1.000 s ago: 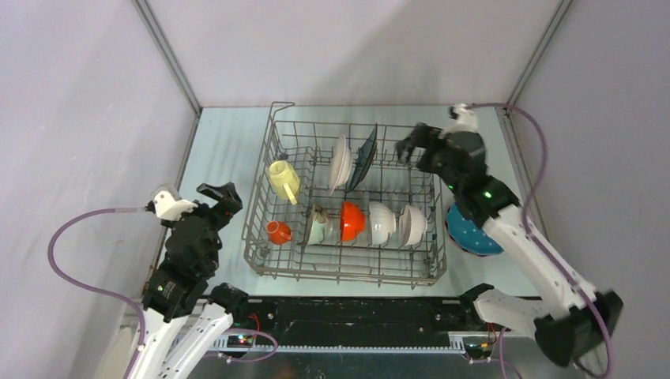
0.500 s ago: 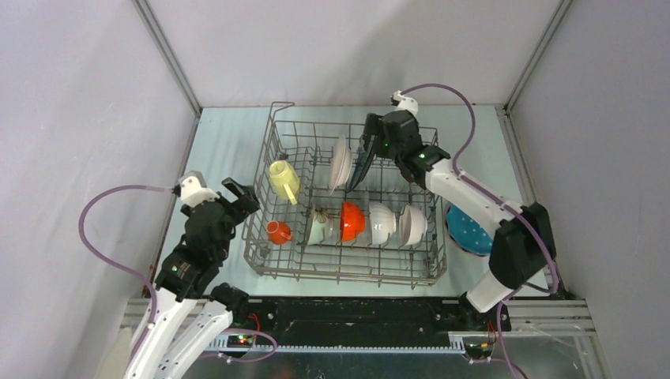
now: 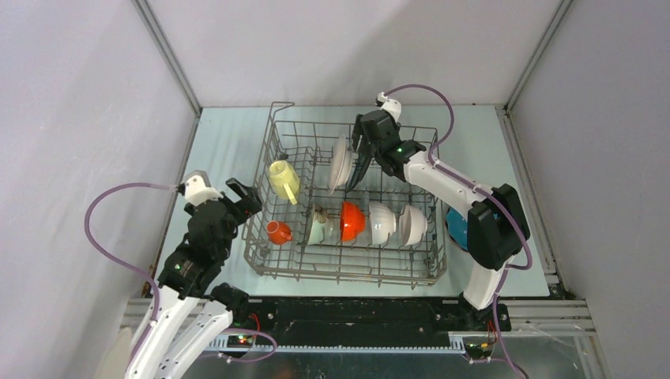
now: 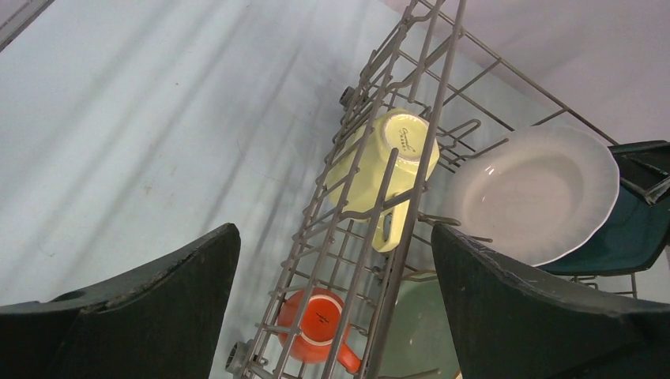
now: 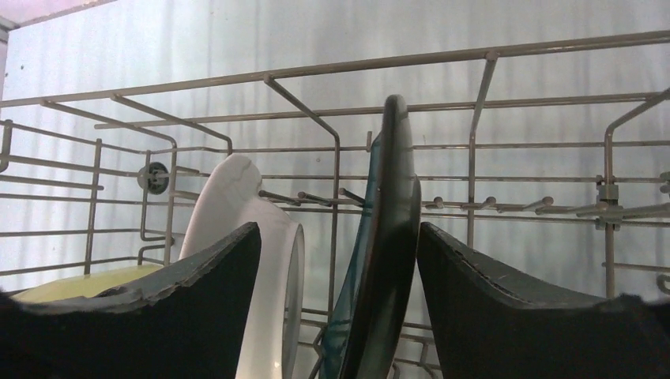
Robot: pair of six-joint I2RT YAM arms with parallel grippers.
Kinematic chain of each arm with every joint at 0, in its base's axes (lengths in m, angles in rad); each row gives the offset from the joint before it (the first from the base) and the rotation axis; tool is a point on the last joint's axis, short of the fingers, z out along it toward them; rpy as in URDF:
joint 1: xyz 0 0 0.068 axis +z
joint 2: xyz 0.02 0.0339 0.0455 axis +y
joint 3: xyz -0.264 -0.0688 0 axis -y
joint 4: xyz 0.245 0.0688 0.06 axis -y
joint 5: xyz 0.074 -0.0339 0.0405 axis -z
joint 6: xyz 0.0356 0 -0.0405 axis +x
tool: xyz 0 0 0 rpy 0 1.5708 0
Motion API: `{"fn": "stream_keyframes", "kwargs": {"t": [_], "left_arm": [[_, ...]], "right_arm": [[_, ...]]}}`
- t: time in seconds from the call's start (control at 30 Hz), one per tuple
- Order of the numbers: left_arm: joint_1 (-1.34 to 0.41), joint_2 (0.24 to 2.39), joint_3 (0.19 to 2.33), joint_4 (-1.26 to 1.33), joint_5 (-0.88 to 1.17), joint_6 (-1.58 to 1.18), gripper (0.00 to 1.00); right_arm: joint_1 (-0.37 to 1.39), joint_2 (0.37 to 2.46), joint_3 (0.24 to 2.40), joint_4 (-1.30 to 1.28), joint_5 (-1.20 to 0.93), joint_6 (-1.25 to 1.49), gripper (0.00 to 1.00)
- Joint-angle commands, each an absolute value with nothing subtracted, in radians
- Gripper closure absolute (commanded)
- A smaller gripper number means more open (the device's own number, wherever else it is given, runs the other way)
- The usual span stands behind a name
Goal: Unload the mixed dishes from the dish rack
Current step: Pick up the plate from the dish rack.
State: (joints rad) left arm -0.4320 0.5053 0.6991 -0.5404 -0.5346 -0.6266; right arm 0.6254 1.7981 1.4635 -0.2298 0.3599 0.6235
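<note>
The grey wire dish rack (image 3: 348,278) holds a pale yellow cup (image 3: 282,178), an orange mug (image 3: 276,231), a pale green bowl (image 3: 320,227), an orange bowl (image 3: 353,221) and two white bowls (image 3: 382,223). A white plate (image 3: 340,163) and a dark teal plate (image 3: 365,158) stand upright at the back. My right gripper (image 5: 340,229) is open and straddles the top edge of the dark plate (image 5: 391,237), with the white plate (image 5: 229,197) partly behind one finger. My left gripper (image 4: 336,233) is wide open above the rack's left wall, left of the orange mug (image 4: 316,328) and yellow cup (image 4: 383,170).
A blue speckled bowl (image 3: 462,235) sits upside down on the table right of the rack, partly behind the right arm. Bare tabletop (image 3: 225,150) lies left of the rack. Grey walls close in on the sides and the back.
The right arm swung left from the rack's right end to the upright plates, and its jaws narrowed around the dark plate. The left gripper moved right, up to the rack's left rim.
</note>
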Motion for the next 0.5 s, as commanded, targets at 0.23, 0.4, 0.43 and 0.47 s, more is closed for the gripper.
{"fn": "stream_keyframes", "kwargs": {"t": [0.23, 0.4, 0.43, 0.47], "left_arm": [[-0.436, 0.488, 0.680, -0.510, -0.560, -0.618, 0.02], [-0.436, 0.500, 0.685, -0.522, -0.563, -0.622, 0.02], [-0.436, 0.500, 0.684, -0.522, -0.565, -0.623, 0.02], [-0.436, 0.499, 0.684, -0.523, -0.566, -0.625, 0.02]], "right_arm": [[0.648, 1.791, 1.468, -0.280, 0.487, 0.762, 0.47], [0.652, 1.787, 1.467, -0.304, 0.500, 0.781, 0.55], [0.652, 1.786, 1.467, -0.307, 0.504, 0.788, 0.56], [0.653, 1.785, 1.465, -0.312, 0.507, 0.792, 0.57]]}}
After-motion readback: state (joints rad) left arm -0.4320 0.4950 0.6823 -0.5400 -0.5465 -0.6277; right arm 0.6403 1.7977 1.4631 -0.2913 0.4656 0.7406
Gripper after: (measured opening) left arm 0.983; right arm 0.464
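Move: The dark plate stands on edge in the rack with its upper rim already between the right hand's open fingers, nearer the right one; its middle is about 8 cm below the hand and 2 cm ahead. The white plates stand some 5 cm to its left. The orange bowl is about 15 cm back from the right hand and 2 cm left. From the left hand the dark plate lies about 12 cm ahead, 27 cm right and 12 cm lower. The dark plate's rim is closed in on by the right fingers, which narrow from about three-quarters open to just under half, one on each face. Meanwhile the hand eases about 1 cm to the right, centring on the rim, and turns some 10 degrees clockwise; the left finger comes up against the plate. ##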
